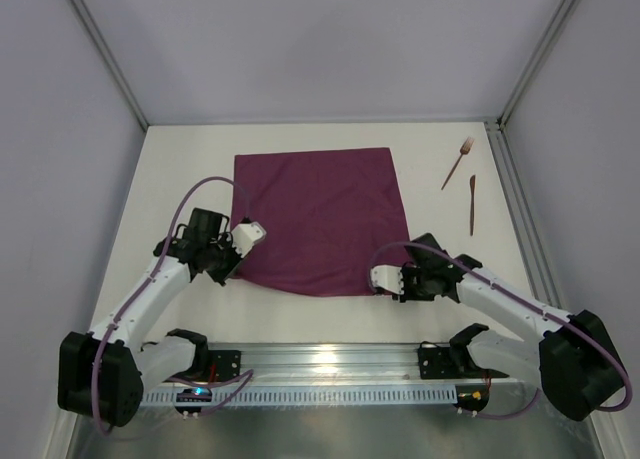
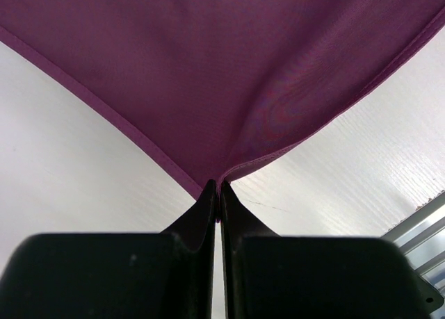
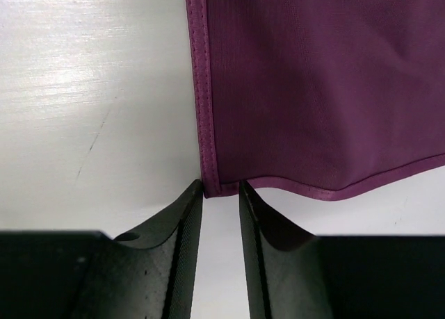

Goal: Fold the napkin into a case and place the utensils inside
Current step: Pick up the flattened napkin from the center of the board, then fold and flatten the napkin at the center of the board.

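Note:
The plum-purple napkin (image 1: 320,219) lies spread flat on the white table, one layer, not folded into a case. My left gripper (image 1: 236,273) is shut on its near-left corner; in the left wrist view the cloth (image 2: 229,76) runs to a point between the closed fingertips (image 2: 217,185). My right gripper (image 1: 377,285) is at the near-right corner. In the right wrist view its jaws (image 3: 221,187) stand a narrow gap apart, with the hemmed corner (image 3: 212,183) just at their tips and not pinched. The fork (image 1: 458,162) and knife (image 1: 472,204) lie at the far right, off the cloth.
A metal rail (image 1: 330,364) carrying both arm bases runs along the near edge. Pale enclosure walls close in the table on three sides, with a frame strip (image 1: 520,209) down the right, close to the utensils.

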Controlling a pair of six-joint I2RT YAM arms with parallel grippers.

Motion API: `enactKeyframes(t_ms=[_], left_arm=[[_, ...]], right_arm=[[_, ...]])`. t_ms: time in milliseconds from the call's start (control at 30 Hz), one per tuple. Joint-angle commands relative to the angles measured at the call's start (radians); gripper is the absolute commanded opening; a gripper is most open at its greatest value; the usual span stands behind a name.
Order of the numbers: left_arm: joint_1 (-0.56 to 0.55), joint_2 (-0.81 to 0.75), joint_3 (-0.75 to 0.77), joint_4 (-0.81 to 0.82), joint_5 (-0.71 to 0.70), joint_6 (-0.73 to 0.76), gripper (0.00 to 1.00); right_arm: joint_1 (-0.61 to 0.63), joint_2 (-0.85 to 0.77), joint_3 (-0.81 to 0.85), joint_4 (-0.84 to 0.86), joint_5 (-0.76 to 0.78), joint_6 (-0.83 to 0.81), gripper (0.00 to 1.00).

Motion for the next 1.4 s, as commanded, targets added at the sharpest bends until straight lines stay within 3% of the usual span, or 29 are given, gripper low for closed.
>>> enactKeyframes(t_ms=[0,233,300,400,667,867,1067,1233,1367], left_arm=[[0.000,-0.017,0.025,-0.008,0.034,-0.005,0.00],[0.000,-0.020,0.037,-0.019,0.037,-0.008,0.00],[0.000,-0.020,0.040,-0.022,0.037,-0.008,0.00],[0.000,-0.020,0.052,-0.030,0.043,-0.012,0.00],[0.000,-0.051,0.108,-0.135,0.055,-0.042,0.00],[0.000,-0.100,0.148,-0.235,0.072,-0.040,0.00],[0.000,-0.155,0.213,-0.332,0.048,-0.063,0.00],[-0.001,-0.163,0.275,-0.332,-0.065,-0.135,0.00],[0.002,-0.113,0.278,-0.173,-0.196,-0.198,0.00]], right_arm=[[0.007,0.018,-0.005,-0.001,0.026,-0.026,0.31],[0.038,0.055,-0.013,0.004,0.056,-0.026,0.32],[0.039,0.056,-0.018,0.009,0.051,-0.022,0.25],[0.042,0.058,0.005,-0.023,0.040,-0.020,0.03],[0.042,-0.053,0.114,-0.177,-0.041,0.037,0.03],[0.042,-0.142,0.222,-0.391,-0.070,0.061,0.03],[0.042,-0.203,0.327,-0.468,-0.125,0.118,0.03],[0.044,-0.228,0.398,-0.412,-0.138,0.210,0.03],[0.033,-0.165,0.390,-0.164,-0.049,0.311,0.03]])
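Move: The napkin's near right corner lies practically between the right fingertips, about 1 cm below them. From the right hand, the near left corner, already held by the left gripper, is some 35 cm to the left, 3 cm farther out and 5 cm up; the knife lies about 24 cm ahead and 16 cm right, the fork roughly 32 cm ahead and 14 cm right. From the left hand, the near right corner is some 35 cm to the right, 3 cm back and 6 cm lower. Close the half-open right fingers and pinch the near right corner at the table, ease back a centimetre or two, then raise the corner about 13 cm while veering some 3 cm left. Keep the left gripper shut on its corner, holding almost still at first, then rising about 9 cm with the right; bring both back 3 cm at most on the way up, then start forward again. ##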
